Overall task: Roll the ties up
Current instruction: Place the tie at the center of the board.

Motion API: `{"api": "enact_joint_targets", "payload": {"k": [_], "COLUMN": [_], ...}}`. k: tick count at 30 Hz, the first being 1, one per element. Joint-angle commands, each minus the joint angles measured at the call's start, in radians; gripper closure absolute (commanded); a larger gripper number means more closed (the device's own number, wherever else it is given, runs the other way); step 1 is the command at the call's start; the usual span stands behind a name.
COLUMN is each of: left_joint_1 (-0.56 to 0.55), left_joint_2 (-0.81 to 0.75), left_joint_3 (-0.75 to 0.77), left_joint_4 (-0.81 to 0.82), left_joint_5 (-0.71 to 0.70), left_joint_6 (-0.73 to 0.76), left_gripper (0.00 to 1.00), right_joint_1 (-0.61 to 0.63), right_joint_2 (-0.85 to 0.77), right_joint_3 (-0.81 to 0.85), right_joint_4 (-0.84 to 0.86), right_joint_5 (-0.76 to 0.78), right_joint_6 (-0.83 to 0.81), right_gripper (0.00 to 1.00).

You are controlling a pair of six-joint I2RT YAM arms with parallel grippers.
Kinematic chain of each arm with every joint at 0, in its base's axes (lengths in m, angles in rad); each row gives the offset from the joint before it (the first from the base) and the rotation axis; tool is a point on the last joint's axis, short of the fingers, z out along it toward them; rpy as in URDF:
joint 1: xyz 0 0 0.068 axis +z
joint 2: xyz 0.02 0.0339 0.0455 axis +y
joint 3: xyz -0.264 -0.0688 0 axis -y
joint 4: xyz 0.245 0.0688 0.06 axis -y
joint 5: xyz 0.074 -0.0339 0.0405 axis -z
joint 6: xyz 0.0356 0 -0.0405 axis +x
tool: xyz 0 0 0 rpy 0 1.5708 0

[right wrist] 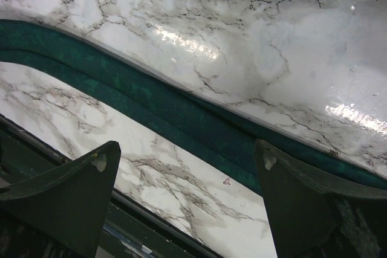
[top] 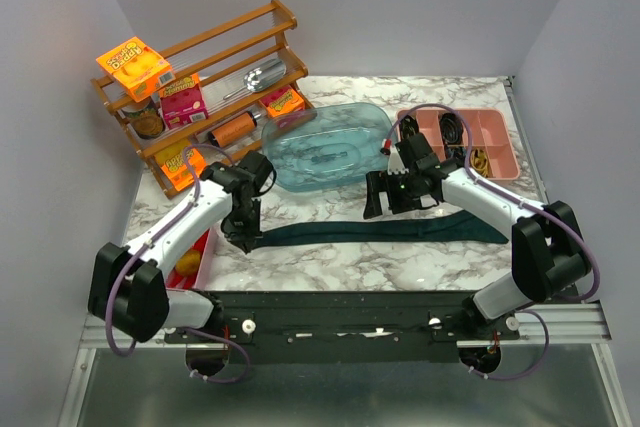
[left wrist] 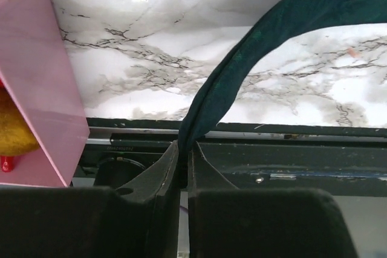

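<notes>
A long dark teal tie [top: 380,231] lies stretched left to right across the marble table, its broad end at the right. My left gripper [top: 244,239] is shut on the tie's narrow left end; in the left wrist view the tie [left wrist: 230,83] runs up from between the closed fingers [left wrist: 163,173] of the gripper [left wrist: 183,149]. My right gripper [top: 376,205] is open and empty, hovering just above the tie's middle. In the right wrist view the tie [right wrist: 175,110] crosses diagonally beyond the spread fingers [right wrist: 91,179] of the gripper [right wrist: 184,155].
A translucent blue tub [top: 328,145] stands behind the tie. A pink divided tray [top: 470,139] is at the back right. A wooden rack [top: 200,87] with boxes stands at the back left. A pink bin [top: 196,257] with yellow items sits by the left arm, also in the left wrist view [left wrist: 42,89].
</notes>
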Motion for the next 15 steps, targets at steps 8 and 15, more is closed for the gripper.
{"api": "enact_joint_targets", "payload": {"k": [8,15], "left_joint_1": [0.048,0.073], "left_joint_2": [0.21,0.314], "left_joint_3": [0.11,0.244], "left_joint_4": [-0.053,-0.099], "left_joint_5": [-0.099,-0.317], "left_joint_6": [0.099,0.064], "left_gripper": [0.42,0.41], "right_joint_1": [0.008,0.007], "right_joint_2": [-0.027,-0.069], "right_joint_3": [0.005,0.003], "right_joint_4": [-0.048,-0.073], "right_joint_5": [0.002,0.068], "right_joint_6": [-0.02,0.0], "right_gripper": [0.01,0.01]}}
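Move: The tie's left end is pinched right at the left fingertips, roughly 2 cm above the table. From this hand the pink vegetable bin stands about 12 cm left and 4 cm back, the blue tub some 22 cm right and 23 cm ahead. From the right hand, open over the middle of the tie, that left end is about 32 cm left and 6 cm back. The left hand opens just past halfway, freeing the tie's end, dips 2 cm, then moves about 4 cm forward-left. ##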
